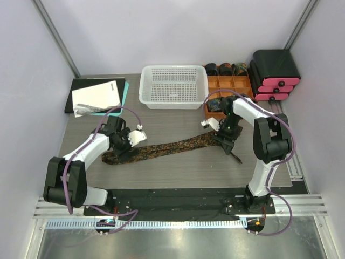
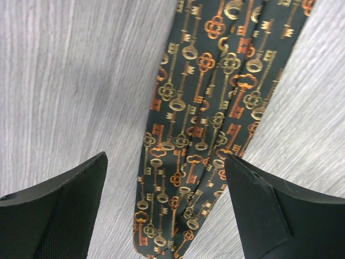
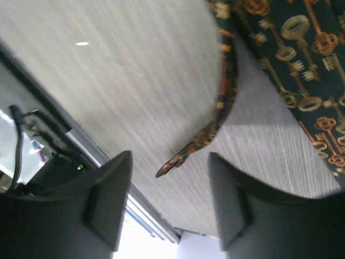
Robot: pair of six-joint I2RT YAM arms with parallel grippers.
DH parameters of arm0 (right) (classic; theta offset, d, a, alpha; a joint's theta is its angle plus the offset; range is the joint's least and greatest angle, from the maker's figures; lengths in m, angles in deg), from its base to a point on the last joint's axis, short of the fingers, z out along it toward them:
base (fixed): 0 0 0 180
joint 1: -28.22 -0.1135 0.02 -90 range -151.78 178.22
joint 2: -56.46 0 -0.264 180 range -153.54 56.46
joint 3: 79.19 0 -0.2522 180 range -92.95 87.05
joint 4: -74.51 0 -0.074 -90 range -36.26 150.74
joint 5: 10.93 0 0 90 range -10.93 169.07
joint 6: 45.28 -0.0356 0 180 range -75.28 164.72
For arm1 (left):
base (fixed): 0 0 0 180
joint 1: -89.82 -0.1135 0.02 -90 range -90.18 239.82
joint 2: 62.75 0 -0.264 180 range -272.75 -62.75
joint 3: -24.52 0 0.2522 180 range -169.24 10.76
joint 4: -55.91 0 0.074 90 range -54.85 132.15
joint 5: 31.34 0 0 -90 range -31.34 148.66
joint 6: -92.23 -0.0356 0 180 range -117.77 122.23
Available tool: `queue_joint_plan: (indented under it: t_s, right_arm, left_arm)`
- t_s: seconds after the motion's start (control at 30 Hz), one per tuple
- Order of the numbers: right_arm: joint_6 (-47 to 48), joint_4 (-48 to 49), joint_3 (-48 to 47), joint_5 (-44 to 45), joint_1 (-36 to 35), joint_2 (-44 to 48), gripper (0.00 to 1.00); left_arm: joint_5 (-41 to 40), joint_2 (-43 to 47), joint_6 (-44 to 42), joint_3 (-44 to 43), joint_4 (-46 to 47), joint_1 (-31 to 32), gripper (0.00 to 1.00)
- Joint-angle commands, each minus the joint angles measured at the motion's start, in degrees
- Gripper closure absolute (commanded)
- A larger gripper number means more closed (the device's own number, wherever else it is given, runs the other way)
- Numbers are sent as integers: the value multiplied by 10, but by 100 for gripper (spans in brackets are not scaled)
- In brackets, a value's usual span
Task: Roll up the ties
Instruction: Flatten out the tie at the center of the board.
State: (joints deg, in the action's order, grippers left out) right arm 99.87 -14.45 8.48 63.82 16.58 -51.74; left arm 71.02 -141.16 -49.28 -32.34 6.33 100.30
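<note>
One tie [image 1: 172, 147], dark with a gold and orange key pattern, lies stretched across the table from left to right. My left gripper [image 1: 125, 147] hovers over its left end. In the left wrist view the tie [image 2: 194, 140] runs up between the black fingers [image 2: 64, 216], and the left gripper [image 2: 166, 158] is open and holds nothing. My right gripper [image 1: 223, 140] is over the tie's right end. In the right wrist view the narrow tip [image 3: 178, 162] curls between the fingers, and the right gripper [image 3: 170, 156] is open. Rolled ties [image 1: 225, 68] sit in the orange organiser.
A white mesh basket [image 1: 172, 86] stands at the back centre. Beside it is an orange divided organiser [image 1: 229, 83], then a black and pink drawer box [image 1: 276, 73]. A notebook with papers [image 1: 97, 96] lies back left. The table's right edge rail [image 3: 64, 135] is near the right gripper.
</note>
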Motion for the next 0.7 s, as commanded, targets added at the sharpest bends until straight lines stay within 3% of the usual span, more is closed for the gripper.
queue_joint_plan:
  t_s: [0.0, 0.07, 0.13, 0.17, 0.37, 0.5, 0.6, 0.67]
  right_arm:
    - [-36, 67, 5, 59, -5, -6, 48]
    - [-38, 64, -28, 69, -9, -30, 80]
    - [-35, 57, -64, 79, -13, -39, 96]
    - [-29, 54, -74, 86, -13, -39, 99]
    - [-5, 2, -131, 78, -12, -35, 99]
    - [3, 36, -152, 77, -15, -26, 99]
    - [30, 23, -179, 82, -15, -72, 99]
    - [56, -3, -222, 81, -15, -113, 87]
  left_arm:
    - [-10, 12, 18, 1, 29, 1, 11]
    - [-15, 19, 18, 2, 29, 0, 12]
    - [-18, 22, 24, 2, 33, 0, 12]
    - [-20, 25, 25, 1, 32, 0, 12]
    - [-28, 37, 41, 3, 30, 0, 12]
    - [-33, 54, 51, 15, 33, 0, 12]
    - [-33, 64, 58, 15, 14, -1, 12]
    - [-21, 77, 52, 13, -7, -3, 10]
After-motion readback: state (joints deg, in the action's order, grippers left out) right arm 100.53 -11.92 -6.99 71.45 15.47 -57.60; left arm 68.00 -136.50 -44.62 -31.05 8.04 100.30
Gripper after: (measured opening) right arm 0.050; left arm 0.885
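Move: The tie's loose narrow tail runs almost under the open right hand, about 1 cm ahead of it and 2 cm below. The broad end lies some 7 cm ahead and 3 cm to the right, and the orange organizer's middle about 23 cm straight ahead. From the left hand the tail is roughly 42 cm to the right, level fore and aft and about 1 cm lower. The right hand dips slightly, pinches the narrow tail and draws it forward about 9 cm, rising towards the organizer. ##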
